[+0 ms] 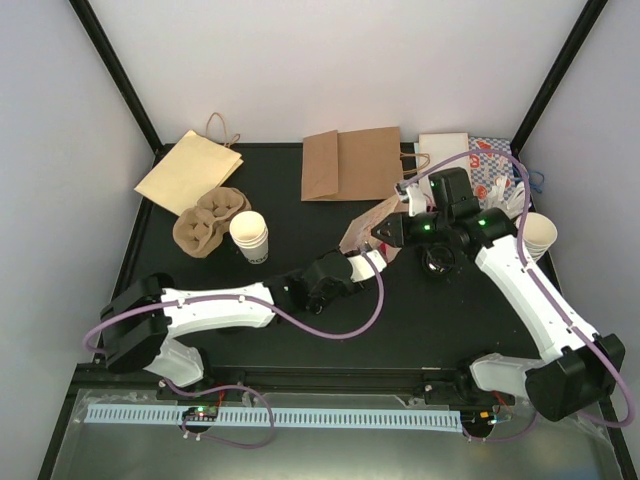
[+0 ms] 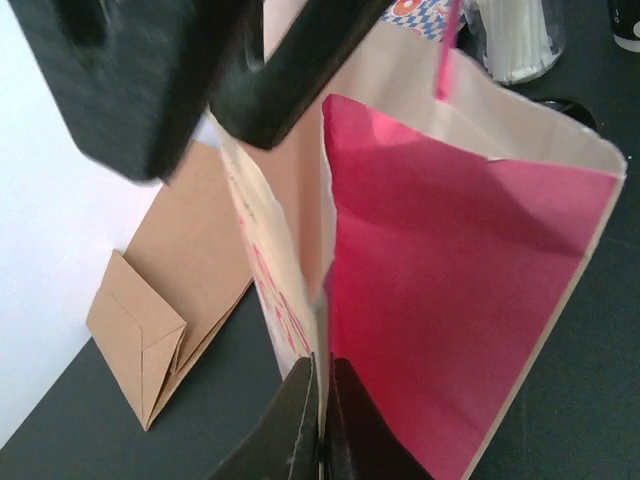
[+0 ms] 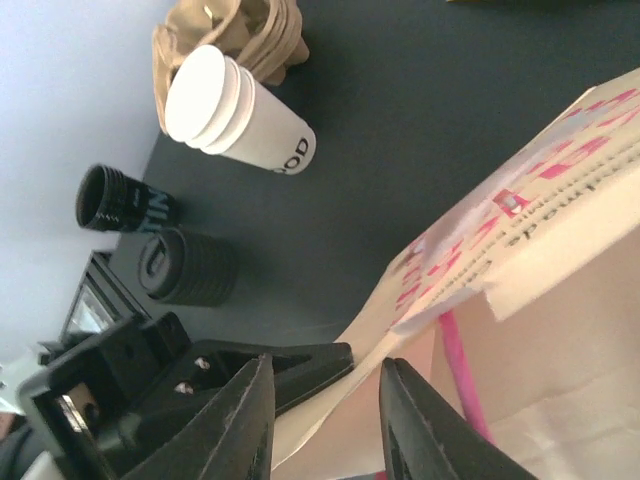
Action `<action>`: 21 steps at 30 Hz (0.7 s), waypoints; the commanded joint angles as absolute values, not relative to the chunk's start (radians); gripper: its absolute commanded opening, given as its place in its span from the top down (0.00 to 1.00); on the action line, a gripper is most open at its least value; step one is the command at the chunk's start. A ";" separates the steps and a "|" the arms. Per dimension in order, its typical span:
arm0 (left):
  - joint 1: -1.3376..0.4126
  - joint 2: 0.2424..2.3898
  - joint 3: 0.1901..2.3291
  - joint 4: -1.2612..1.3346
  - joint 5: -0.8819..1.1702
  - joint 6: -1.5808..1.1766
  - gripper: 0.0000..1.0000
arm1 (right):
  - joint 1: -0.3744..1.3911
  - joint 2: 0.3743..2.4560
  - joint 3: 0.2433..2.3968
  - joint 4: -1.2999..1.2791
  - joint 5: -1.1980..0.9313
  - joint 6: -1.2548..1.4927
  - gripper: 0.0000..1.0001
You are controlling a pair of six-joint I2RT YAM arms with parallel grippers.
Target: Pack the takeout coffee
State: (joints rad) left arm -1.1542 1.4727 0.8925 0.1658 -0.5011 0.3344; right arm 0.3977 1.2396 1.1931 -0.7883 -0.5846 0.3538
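Observation:
A stack of white paper cups [image 1: 250, 237] with dark print low on the side stands at the left beside a brown cup carrier [image 1: 205, 222]. The right wrist view shows the cups [image 3: 240, 115] far from both grippers. A white bag with pink print [image 1: 362, 228] is held up at mid-table, its pink outer side panel toward the left wrist camera. My left gripper [image 1: 380, 256] [image 2: 322, 400] is shut on the bag's side wall. My right gripper [image 1: 392, 232] [image 3: 325, 400] is open, its fingers astride the bag's rim [image 3: 470, 290] without pinching it.
Flat brown paper bags lie at the back left [image 1: 190, 170] and back middle [image 1: 350, 165]. Printed bags [image 1: 480, 165] and a stack of cream cups [image 1: 538, 235] stand at the right. Black lids [image 1: 438, 262] sit under the right arm. A clear holder of white sticks [image 2: 515, 35] stands behind the bag.

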 commanded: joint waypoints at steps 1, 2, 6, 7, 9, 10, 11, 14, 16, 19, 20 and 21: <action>-1.160 1.428 0.879 0.210 -0.520 0.308 0.99 | 0.404 1.183 1.257 -0.809 -0.531 0.350 0.63; -1.160 1.424 0.877 0.209 -0.523 0.305 0.98 | 0.402 1.175 1.268 -0.818 -0.522 0.348 0.60; -1.160 1.410 0.865 0.198 -0.525 0.288 0.98 | 0.403 1.149 1.325 -0.874 -0.475 0.333 0.55; -1.160 1.406 0.862 0.196 -0.525 0.282 0.98 | 0.404 1.142 1.338 -0.890 -0.458 0.327 0.54; -1.160 1.396 0.857 0.193 -0.524 0.272 0.98 | 0.403 1.128 1.361 -0.920 -0.406 0.317 0.53; -1.160 1.392 0.855 0.189 -0.524 0.267 0.98 | 0.404 1.122 1.373 -0.937 -0.370 0.313 0.53; -1.159 1.388 0.855 0.182 -0.524 0.262 0.98 | 0.402 1.115 1.381 -0.954 -0.332 0.310 0.53; -1.160 1.376 0.857 0.157 -0.521 0.246 0.98 | 0.403 1.084 1.382 -0.984 -0.224 0.317 0.53; -1.160 1.366 0.852 0.150 -0.520 0.239 0.98 | 0.404 1.057 1.367 -0.993 -0.175 0.321 0.53; -1.160 1.343 0.831 0.147 -0.515 0.229 0.99 | 0.403 1.017 1.334 -0.997 -0.132 0.329 0.53; -1.160 1.336 0.824 0.146 -0.516 0.225 0.98 | 0.404 1.006 1.329 -1.001 -0.109 0.332 0.53; -1.160 1.325 0.817 0.143 -0.516 0.220 0.98 | 0.403 0.994 1.326 -1.007 -0.091 0.336 0.53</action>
State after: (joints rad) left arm -1.1542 1.3731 0.8345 0.1528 -0.5087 0.2577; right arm 0.3981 1.0401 1.3472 -0.9691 -0.2157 0.3267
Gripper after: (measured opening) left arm 0.017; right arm 0.473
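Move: Between the hands, the takeout bag is still pinched by its edge in the shut left fingers; its middle lies about 6 cm ahead of that hand, 1 cm right and 4 cm below. From the right hand, its middle is some 4 cm ahead, 2 cm left and 7 cm down. On the table, the kraft bag is about 15 cm ahead and 4 cm left of the right hand, the black lid some 16 cm right and 6 cm back. Opening its already parting fingers to about half their range, the right hand comes free of the bag edge, rises about 7 cm, then heads right nearly as far above the bag's mouth side, its fingers swinging clockwise to point more forward. The left hand keeps its pinch, easing the bag about 2 cm left and 1 cm up with a slight roll. ##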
